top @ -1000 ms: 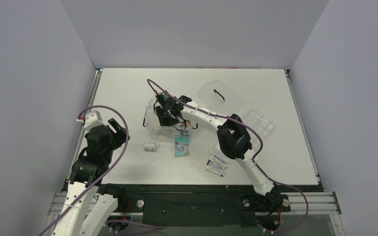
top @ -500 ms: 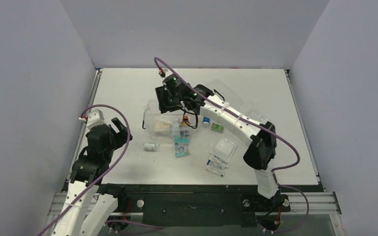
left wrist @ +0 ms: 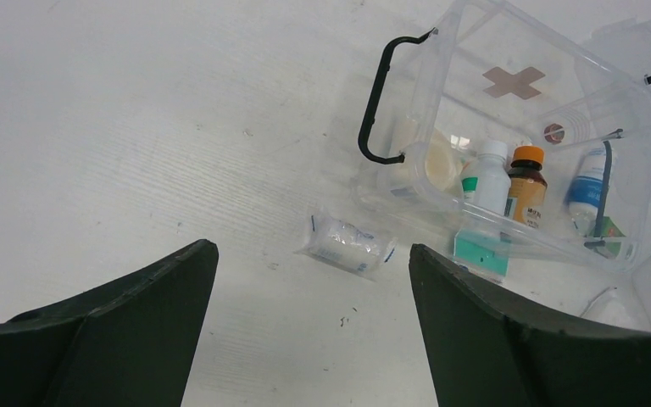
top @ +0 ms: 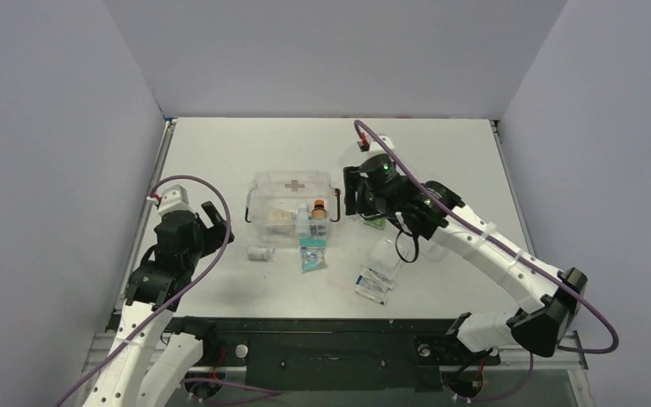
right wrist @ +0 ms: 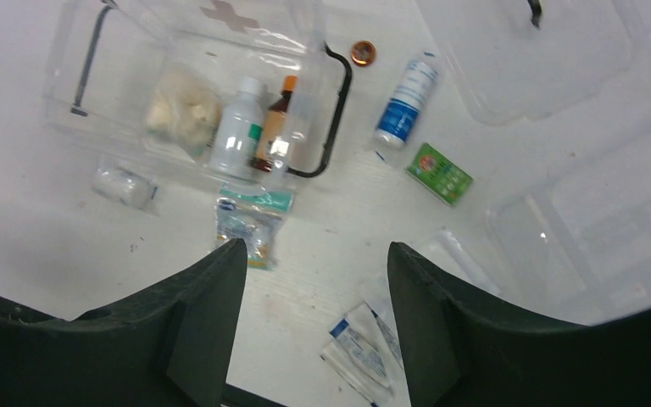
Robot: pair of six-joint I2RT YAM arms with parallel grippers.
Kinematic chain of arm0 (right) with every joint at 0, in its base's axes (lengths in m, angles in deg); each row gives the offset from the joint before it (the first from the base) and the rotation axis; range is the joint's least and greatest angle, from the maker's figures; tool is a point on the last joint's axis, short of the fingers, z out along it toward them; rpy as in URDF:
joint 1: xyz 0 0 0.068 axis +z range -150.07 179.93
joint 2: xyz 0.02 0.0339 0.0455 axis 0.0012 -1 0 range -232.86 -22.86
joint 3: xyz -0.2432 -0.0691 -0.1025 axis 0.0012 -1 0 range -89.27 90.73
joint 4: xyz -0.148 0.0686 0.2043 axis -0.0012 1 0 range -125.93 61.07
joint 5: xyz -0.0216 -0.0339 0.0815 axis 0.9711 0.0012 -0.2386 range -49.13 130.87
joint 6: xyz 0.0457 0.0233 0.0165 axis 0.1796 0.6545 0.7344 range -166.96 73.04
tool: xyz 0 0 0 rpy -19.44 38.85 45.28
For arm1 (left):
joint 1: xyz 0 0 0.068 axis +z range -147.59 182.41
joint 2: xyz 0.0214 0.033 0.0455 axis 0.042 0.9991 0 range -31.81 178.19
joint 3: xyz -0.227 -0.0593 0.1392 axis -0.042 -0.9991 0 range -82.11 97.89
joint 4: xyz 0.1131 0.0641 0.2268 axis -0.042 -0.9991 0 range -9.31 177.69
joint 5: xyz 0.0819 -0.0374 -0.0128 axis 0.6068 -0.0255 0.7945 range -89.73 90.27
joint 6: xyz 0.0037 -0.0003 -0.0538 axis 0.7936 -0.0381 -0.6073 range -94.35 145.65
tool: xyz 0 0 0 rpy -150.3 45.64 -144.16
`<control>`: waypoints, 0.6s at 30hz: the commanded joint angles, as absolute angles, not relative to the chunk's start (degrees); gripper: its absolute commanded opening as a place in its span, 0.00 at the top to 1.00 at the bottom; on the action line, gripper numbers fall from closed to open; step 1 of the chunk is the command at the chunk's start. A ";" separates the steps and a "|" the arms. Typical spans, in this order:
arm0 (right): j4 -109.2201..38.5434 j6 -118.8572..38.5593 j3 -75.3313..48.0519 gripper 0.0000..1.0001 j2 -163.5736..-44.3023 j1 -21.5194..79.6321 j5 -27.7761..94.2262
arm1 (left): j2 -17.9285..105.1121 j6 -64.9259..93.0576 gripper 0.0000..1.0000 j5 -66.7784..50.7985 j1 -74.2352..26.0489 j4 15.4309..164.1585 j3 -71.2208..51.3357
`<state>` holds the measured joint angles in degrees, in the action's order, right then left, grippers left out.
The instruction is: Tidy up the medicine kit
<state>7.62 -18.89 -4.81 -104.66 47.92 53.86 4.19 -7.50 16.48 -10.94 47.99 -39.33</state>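
The medicine kit (top: 292, 184), a clear box with a red cross and black side clips, stands open mid-table. It also shows in the left wrist view (left wrist: 513, 82) and the right wrist view (right wrist: 220, 13). Inside it are a white bottle (left wrist: 492, 174), an amber bottle (left wrist: 525, 182) and a pale wad (right wrist: 182, 106). My left gripper (top: 212, 222) hangs open to the kit's left, a wrapped bandage roll (left wrist: 345, 247) on the table ahead of its fingers (left wrist: 309, 263). My right gripper (top: 352, 191) hovers open and empty beside the kit's right end (right wrist: 315, 248).
A teal packet (top: 312, 252) lies in front of the kit, flat sachets (top: 375, 284) further right. A blue-white bottle (right wrist: 407, 102), a green box (right wrist: 439, 174) and a brown cap (right wrist: 362, 53) lie right of the kit. The clear lid (right wrist: 551, 51) and a shallow tray (right wrist: 602, 229) sit beyond.
My right arm has lifted out of the kit and swung to its right, jaws widening. The left gripper has opened wider and edged to the right.
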 commanded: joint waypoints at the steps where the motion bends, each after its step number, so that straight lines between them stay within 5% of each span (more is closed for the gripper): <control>1: 7.06 -14.87 -14.57 0.41 -95.15 45.97 58.30 | 5.51 -5.91 0.18 14.55 -10.96 49.93 -38.59; 18: 5.78 5.98 -40.03 0.39 -83.57 37.77 63.23 | 8.42 -0.82 0.19 3.62 -10.91 49.54 -37.89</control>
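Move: The gauze pouch lies some 13 cm to the right hand's right, 2 cm nearer the base and 24 cm below. From the right hand, the swab packets are 12 cm back and 8 cm right, the green box 9 cm ahead and 9 cm right. The bandage roll is about 10 cm right of the left hand, 2 cm ahead and 18 cm down. Empty right hand sweeps 13 cm right, sinking 12, towards the gauze pouch; left eases right and down, both open. ##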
